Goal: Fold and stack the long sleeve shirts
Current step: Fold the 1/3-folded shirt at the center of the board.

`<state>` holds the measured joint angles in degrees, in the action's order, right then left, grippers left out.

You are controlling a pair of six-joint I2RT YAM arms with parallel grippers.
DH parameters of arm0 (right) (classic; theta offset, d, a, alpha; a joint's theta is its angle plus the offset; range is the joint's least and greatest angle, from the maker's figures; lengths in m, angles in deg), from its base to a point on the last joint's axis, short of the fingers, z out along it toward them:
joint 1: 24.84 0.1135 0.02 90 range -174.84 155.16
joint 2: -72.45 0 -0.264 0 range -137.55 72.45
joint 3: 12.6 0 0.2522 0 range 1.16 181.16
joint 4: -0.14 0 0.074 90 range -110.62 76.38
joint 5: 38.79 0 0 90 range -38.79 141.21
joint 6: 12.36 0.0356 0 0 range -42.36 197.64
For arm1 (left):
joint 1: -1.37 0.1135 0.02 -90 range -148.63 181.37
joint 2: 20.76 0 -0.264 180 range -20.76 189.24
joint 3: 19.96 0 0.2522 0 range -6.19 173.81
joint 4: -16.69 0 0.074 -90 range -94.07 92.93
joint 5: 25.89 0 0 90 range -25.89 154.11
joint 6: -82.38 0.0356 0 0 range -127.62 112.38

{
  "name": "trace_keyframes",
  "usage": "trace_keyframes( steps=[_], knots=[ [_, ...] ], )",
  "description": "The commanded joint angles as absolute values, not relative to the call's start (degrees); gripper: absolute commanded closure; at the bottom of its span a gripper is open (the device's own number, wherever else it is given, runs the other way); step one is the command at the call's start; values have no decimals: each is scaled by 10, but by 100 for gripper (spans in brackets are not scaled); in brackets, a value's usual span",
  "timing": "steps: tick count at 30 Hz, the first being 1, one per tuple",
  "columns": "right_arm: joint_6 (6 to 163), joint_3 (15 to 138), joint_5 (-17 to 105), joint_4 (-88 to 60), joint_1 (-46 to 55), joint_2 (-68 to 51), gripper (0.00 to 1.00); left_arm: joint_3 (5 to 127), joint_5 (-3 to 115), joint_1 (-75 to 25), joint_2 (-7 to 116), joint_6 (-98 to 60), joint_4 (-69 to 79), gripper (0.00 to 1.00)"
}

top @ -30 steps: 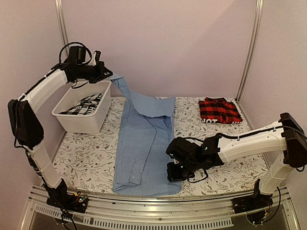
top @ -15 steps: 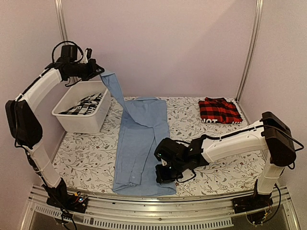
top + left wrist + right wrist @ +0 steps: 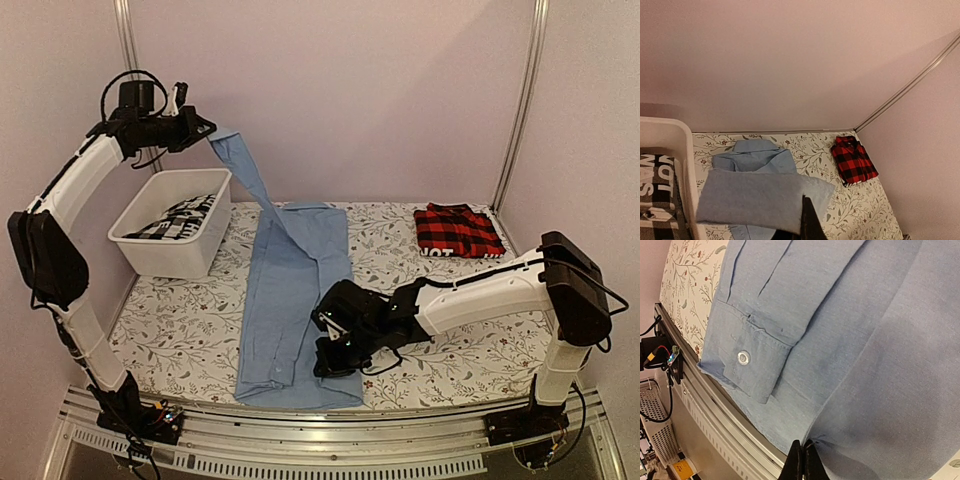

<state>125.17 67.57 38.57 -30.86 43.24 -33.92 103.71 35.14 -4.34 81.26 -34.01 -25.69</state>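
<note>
The light blue long sleeve shirt [image 3: 290,300] lies lengthwise on the flowered table, its collar at the back. One sleeve rises to the upper left, and my left gripper [image 3: 203,131] is shut on its end, high above the bin. In the left wrist view the sleeve [image 3: 750,200] spreads beyond my left gripper's fingertips, which show in front of it. My right gripper [image 3: 330,360] is shut on the shirt's right edge near the hem. The right wrist view shows its tips [image 3: 803,444] pinching a fold of the blue cloth [image 3: 850,340]. The red-and-black plaid shirt [image 3: 458,230] [image 3: 854,160] lies folded at the back right.
A white bin [image 3: 135,240] [image 3: 682,150] with black-and-white cloth inside stands at the back left. A buttoned cuff [image 3: 743,358] lies near the table's metal front rail [image 3: 715,410]. Walls close in the back and both sides.
My left gripper has lifted the sleeve higher and farther left. My right gripper has dragged the shirt's right edge leftward, and the body lies narrower than before.
</note>
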Motion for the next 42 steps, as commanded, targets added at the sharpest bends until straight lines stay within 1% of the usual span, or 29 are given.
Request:
trace_keyframes(
  steps=[1, 15, 27, 32, 35, 39, 42],
  knots=[
    [1236, 694, 366, -287, 428, -340, 100, 1063, 343, -39, 825, -338, -249, 100],
    [1226, 692, 341, -253, 429, -349, 100, 1128, 348, -36, 850, -334, -278, 99],
    [1219, 711, 318, -235, 429, -396, 100, 1056, 375, -36, 834, -314, -275, 100],
    [1218, 716, 314, -227, 429, -408, 99, 1008, 351, -37, 818, -315, -252, 100],
    [1216, 718, 320, -228, 428, -403, 91, 976, 323, -41, 804, -315, -234, 100],
    [1210, 724, 325, -230, 425, -392, 70, 939, 273, -55, 787, -311, -215, 100],
    [1206, 725, 335, -234, 417, -376, 58, 902, 220, -74, 774, -302, -201, 100]
  ],
)
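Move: The left hand holds the far-right cloth aloft; the shirt's middle lies about 16 cm right, 15 cm back and 36 cm below it, with the white bin some 13 cm left, 2 cm back and 29 cm below. The right hand grips the near right hem; the folded sleeve's cuff lies about 9 cm left, 1 cm ahead and 3 cm below, the shirt's middle 22 cm ahead, 6 cm left and 3 cm below. Right hand draws the hem 4 cm left, releases it; left, still gripping cloth, rises, then sinks 10 cm. ##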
